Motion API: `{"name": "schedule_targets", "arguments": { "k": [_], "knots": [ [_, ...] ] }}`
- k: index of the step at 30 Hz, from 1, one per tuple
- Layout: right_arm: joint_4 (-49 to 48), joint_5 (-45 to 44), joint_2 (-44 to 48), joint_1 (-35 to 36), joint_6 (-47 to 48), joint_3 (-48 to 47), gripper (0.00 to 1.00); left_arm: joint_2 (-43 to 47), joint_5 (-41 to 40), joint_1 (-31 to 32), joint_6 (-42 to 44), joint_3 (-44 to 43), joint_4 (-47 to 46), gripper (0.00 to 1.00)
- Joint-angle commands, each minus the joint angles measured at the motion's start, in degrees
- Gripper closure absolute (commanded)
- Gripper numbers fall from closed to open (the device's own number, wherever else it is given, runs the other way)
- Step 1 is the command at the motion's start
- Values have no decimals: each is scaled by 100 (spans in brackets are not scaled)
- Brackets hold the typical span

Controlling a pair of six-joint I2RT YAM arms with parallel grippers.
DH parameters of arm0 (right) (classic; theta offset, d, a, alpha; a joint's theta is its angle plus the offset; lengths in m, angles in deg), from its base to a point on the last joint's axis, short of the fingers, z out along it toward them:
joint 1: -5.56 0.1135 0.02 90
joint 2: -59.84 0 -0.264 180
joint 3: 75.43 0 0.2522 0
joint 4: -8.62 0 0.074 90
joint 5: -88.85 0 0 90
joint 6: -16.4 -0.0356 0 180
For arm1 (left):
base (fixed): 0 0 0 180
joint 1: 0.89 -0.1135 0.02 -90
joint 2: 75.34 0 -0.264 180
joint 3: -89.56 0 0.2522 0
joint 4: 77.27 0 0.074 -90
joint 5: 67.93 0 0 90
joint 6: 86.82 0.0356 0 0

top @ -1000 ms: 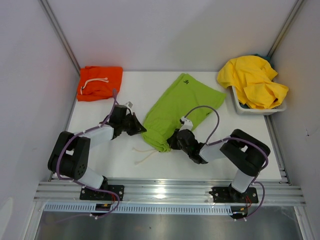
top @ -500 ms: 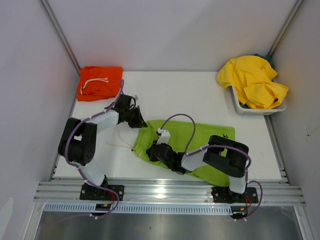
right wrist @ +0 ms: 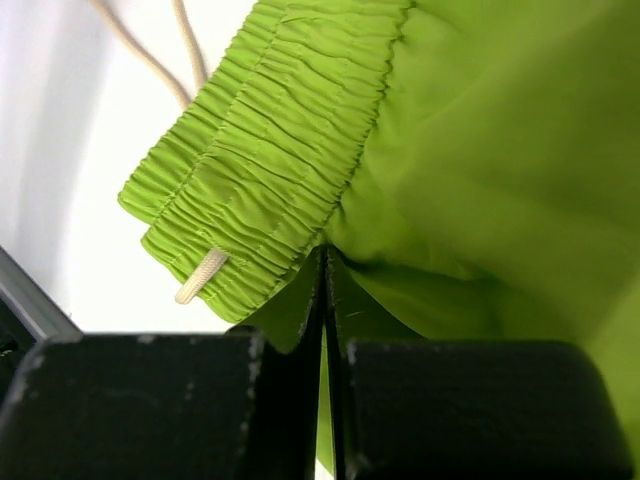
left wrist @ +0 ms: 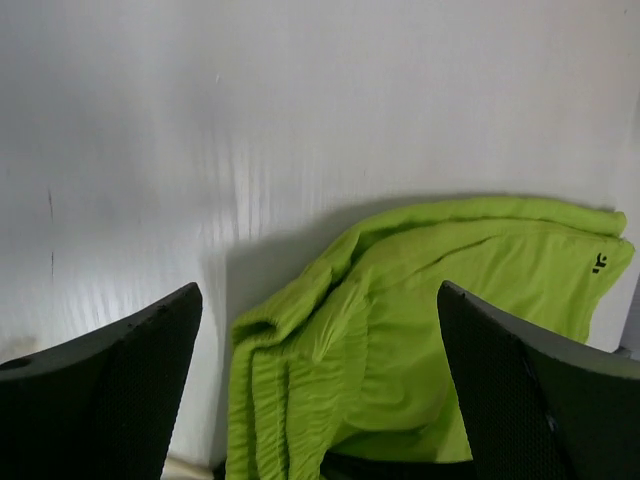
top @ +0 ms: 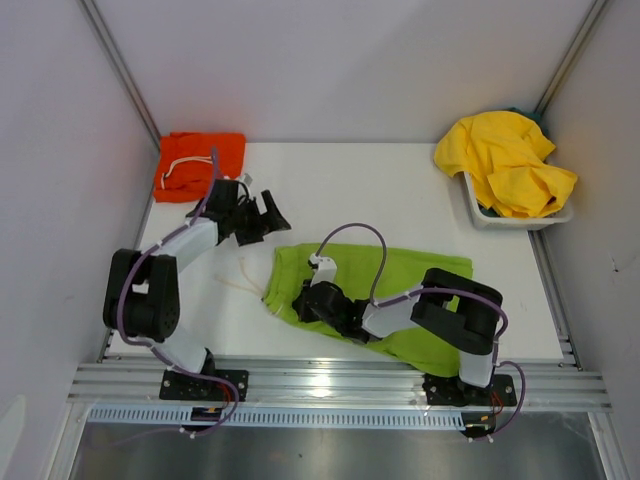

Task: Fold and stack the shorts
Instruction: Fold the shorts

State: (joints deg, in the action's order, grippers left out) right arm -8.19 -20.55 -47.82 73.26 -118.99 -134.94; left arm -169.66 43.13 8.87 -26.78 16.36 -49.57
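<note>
The lime green shorts (top: 400,290) lie spread across the middle of the table, waistband to the left. My right gripper (top: 305,300) is shut on the fabric just behind that waistband; in the right wrist view the pads (right wrist: 300,400) pinch green cloth (right wrist: 480,150) beside the gathered waistband (right wrist: 270,140). My left gripper (top: 262,215) hangs open a little left of and beyond the shorts, holding nothing; its wrist view shows the green shorts (left wrist: 400,320) lying apart from its fingers (left wrist: 110,390). Folded orange shorts (top: 200,165) sit at the back left corner. Yellow shorts (top: 505,160) are heaped at the back right.
The yellow heap fills a pale bin (top: 485,215) at the back right edge. A white drawstring (top: 245,285) trails on the table left of the green waistband. White walls close in the back and sides; a metal rail (top: 330,385) runs along the near edge.
The green shorts were swung from a diagonal to lie across the table nearer the front. My left gripper let go, opened and drew back towards the orange shorts. The right gripper stayed shut.
</note>
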Motion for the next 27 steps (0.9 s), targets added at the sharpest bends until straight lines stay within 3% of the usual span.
{"name": "schedule_targets", "arguments": {
  "k": [1,6,13,20,27],
  "knots": [
    [868,68,280,-134,398,207,100,791,250,-62,-405,845,-610,1],
    [991,182,640,-336,557,207,100,1635,372,-53,-696,2083,-1216,1],
    [1228,156,1281,-407,636,269,100,2154,461,8,-924,3296,-1780,1],
    [1562,120,1669,-556,724,190,100,2788,312,61,-1065,3825,-1675,1],
    [1598,603,1502,-1197,759,76,100,2296,689,166,-1302,3922,-2158,1]
  ]
}}
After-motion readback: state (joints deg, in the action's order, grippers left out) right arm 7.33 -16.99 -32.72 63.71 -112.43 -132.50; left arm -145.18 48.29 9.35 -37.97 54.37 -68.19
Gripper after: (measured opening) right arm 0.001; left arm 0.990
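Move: The near corner of the green shorts' waistband lies about 15 cm back from the left hand, nearly in line with it and some 7 cm below. The waistband's far corner is 3 cm back and 2 cm to the right, and the loose drawstring some 11 cm back and 7 cm to the left. From the shut right fingers, down on the cloth, that near corner is about 8 cm to the left and 2 cm ahead, the shorts' middle about 18 cm to the right and level with them. The left hand, fingers staying wide open, draws back about 13 cm towards its base while sinking some 5 cm, rolling about 10 degrees, and eases to a stop with its fingers spread at the near corner of the waistband, not yet closing. The right hand, still shut, first slides about 4 cm to its right along the cloth away from the waistband, then rises some 4 cm and goes on forward and right over the shorts. ##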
